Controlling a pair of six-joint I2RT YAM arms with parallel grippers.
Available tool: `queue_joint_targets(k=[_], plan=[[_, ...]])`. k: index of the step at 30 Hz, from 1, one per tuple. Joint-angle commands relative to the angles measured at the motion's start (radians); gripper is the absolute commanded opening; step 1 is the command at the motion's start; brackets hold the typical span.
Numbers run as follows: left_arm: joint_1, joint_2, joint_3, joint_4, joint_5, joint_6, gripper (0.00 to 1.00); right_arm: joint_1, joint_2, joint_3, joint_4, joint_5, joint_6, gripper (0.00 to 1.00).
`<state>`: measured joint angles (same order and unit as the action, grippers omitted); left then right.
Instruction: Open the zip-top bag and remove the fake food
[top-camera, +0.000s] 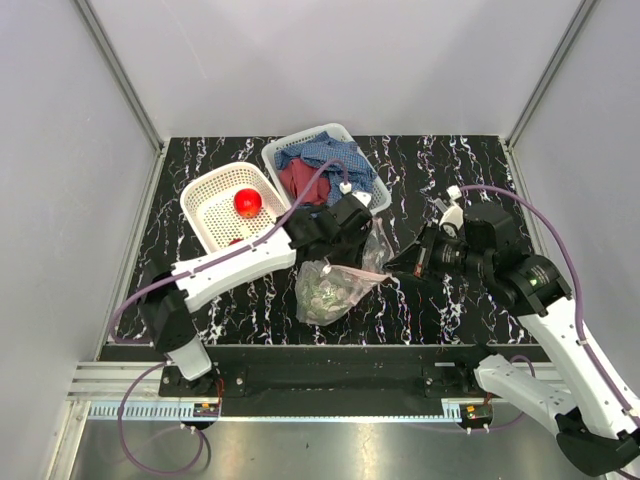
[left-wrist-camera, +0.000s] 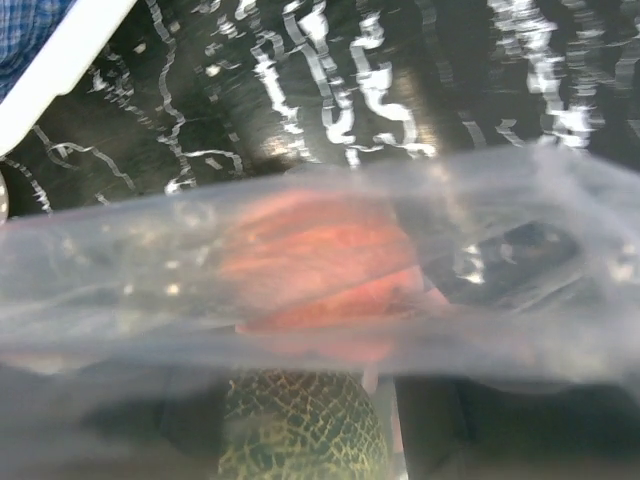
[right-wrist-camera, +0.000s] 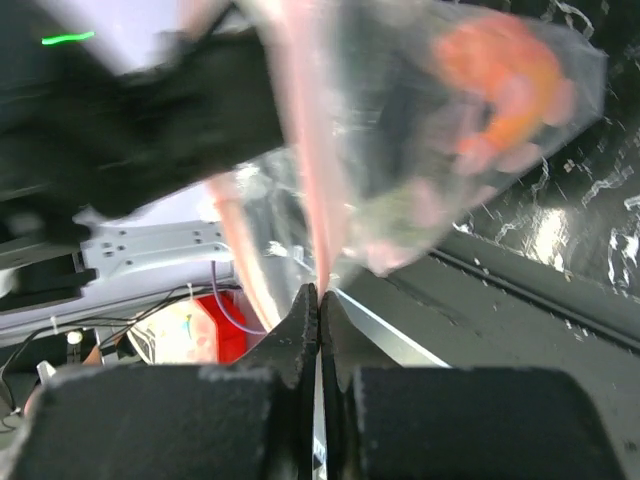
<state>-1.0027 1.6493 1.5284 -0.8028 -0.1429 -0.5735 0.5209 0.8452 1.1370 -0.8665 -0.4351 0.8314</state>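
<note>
The zip-top bag (top-camera: 335, 282) hangs crumpled between my two grippers above the table's front middle. My right gripper (right-wrist-camera: 318, 292) is shut on its pink zip edge (right-wrist-camera: 322, 230); it shows in the top view (top-camera: 396, 266) at the bag's right. An orange-peach fruit (right-wrist-camera: 500, 75) shows through the film. My left gripper (top-camera: 352, 232) is at the bag's upper end. In the left wrist view the film (left-wrist-camera: 120, 270) blurs everything: a reddish-orange piece (left-wrist-camera: 320, 265) and a green netted piece (left-wrist-camera: 300, 425) lie behind it, with dark finger shapes on either side. A red fruit (top-camera: 248, 201) lies in the left basket (top-camera: 205, 195).
A second white basket (top-camera: 350, 135) at the back holds red and blue cloths (top-camera: 320, 165). Its white rim shows in the left wrist view (left-wrist-camera: 60, 70). The black marbled table (top-camera: 440, 160) has walls on three sides and a metal rail along its front edge.
</note>
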Motion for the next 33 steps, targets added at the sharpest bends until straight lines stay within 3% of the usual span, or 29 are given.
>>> queue_joint_targets(k=[1,5,8,9,12,13,14,15,16,17,19,22,24,25,28,30,31,32,33], plan=[[0.041,0.093,-0.017,-0.024,-0.018,0.001,0.0,0.004,0.025,0.056,0.109,-0.054,-0.043,0.0],[0.027,0.077,0.019,-0.032,-0.009,-0.002,0.0,0.004,0.011,0.043,0.092,-0.065,-0.083,0.0],[-0.078,-0.045,0.0,0.011,-0.177,0.027,0.0,0.004,-0.021,0.029,0.083,-0.073,-0.081,0.0],[-0.086,-0.072,-0.049,0.092,-0.187,0.07,0.0,0.004,-0.029,0.02,0.089,-0.08,-0.077,0.0],[0.001,-0.013,-0.132,0.183,0.003,0.06,0.0,0.004,-0.049,0.001,0.101,-0.079,-0.049,0.0],[0.037,0.062,-0.12,0.163,0.123,0.031,0.0,0.004,-0.049,0.001,0.1,-0.071,-0.045,0.0],[0.076,0.078,-0.105,0.134,0.135,0.008,0.0,0.004,-0.04,0.003,0.093,-0.071,-0.043,0.0],[0.063,0.07,-0.078,0.099,0.103,0.003,0.0,0.004,-0.034,0.01,0.09,-0.073,-0.04,0.0],[0.029,-0.003,-0.074,0.096,-0.035,0.023,0.0,0.004,-0.028,0.015,0.09,-0.077,-0.041,0.0],[-0.059,-0.04,-0.076,0.094,-0.114,0.052,0.0,0.004,-0.026,0.018,0.089,-0.076,-0.043,0.0],[-0.121,-0.127,-0.118,0.091,-0.182,0.052,0.0,0.004,-0.034,0.026,0.089,-0.07,-0.049,0.0],[-0.072,-0.137,-0.259,0.146,-0.108,0.018,0.0,0.004,-0.044,0.02,0.09,-0.073,-0.048,0.0],[0.031,-0.08,-0.29,0.182,0.126,-0.054,0.0,0.004,-0.054,-0.005,0.092,-0.073,-0.038,0.0],[0.085,-0.05,-0.265,0.18,0.165,-0.072,0.0,0.004,-0.052,-0.011,0.098,-0.077,-0.037,0.0],[0.011,-0.097,-0.194,0.175,0.057,-0.022,0.0,0.004,-0.043,-0.017,0.103,-0.102,-0.032,0.0],[-0.005,-0.157,-0.168,0.186,0.087,0.009,0.0,0.004,-0.043,-0.013,0.103,-0.106,-0.029,0.0],[0.007,-0.169,-0.175,0.195,0.116,0.011,0.0,0.004,-0.035,-0.013,0.107,-0.116,-0.026,0.09],[0.022,-0.18,-0.192,0.215,0.137,0.003,0.0,0.004,-0.032,-0.014,0.11,-0.123,-0.02,0.31],[0.044,-0.19,-0.212,0.224,0.251,-0.008,0.0,0.004,-0.031,-0.014,0.115,-0.132,0.0,0.42]])
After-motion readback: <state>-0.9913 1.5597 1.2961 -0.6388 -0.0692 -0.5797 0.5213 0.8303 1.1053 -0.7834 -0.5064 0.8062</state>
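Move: The left hand, in the bag's mouth, already grips a food piece with netted green rind and orange flesh. The bag's body lies about 5 cm back, 3 cm to its left and 11 cm below. The food basket is roughly 16 cm ahead and 21 cm left, the cloth basket some 24 cm ahead and 1 cm left, both about 14 cm lower. From the right hand, shut on the rim, the bag's body is about 13 cm left, 2 cm ahead and 22 cm below. Down about 5 cm, then in short jerks up, back and down again, the left hand joggles the food piece it keeps gripped inside the bag, ending some 3 cm lower and slightly back, nearer the bag's body. The right hand bobs up and down a couple of centimetres, holding up the pink-edged rim, and only at the last do its fingers start to part, by under a quarter. ##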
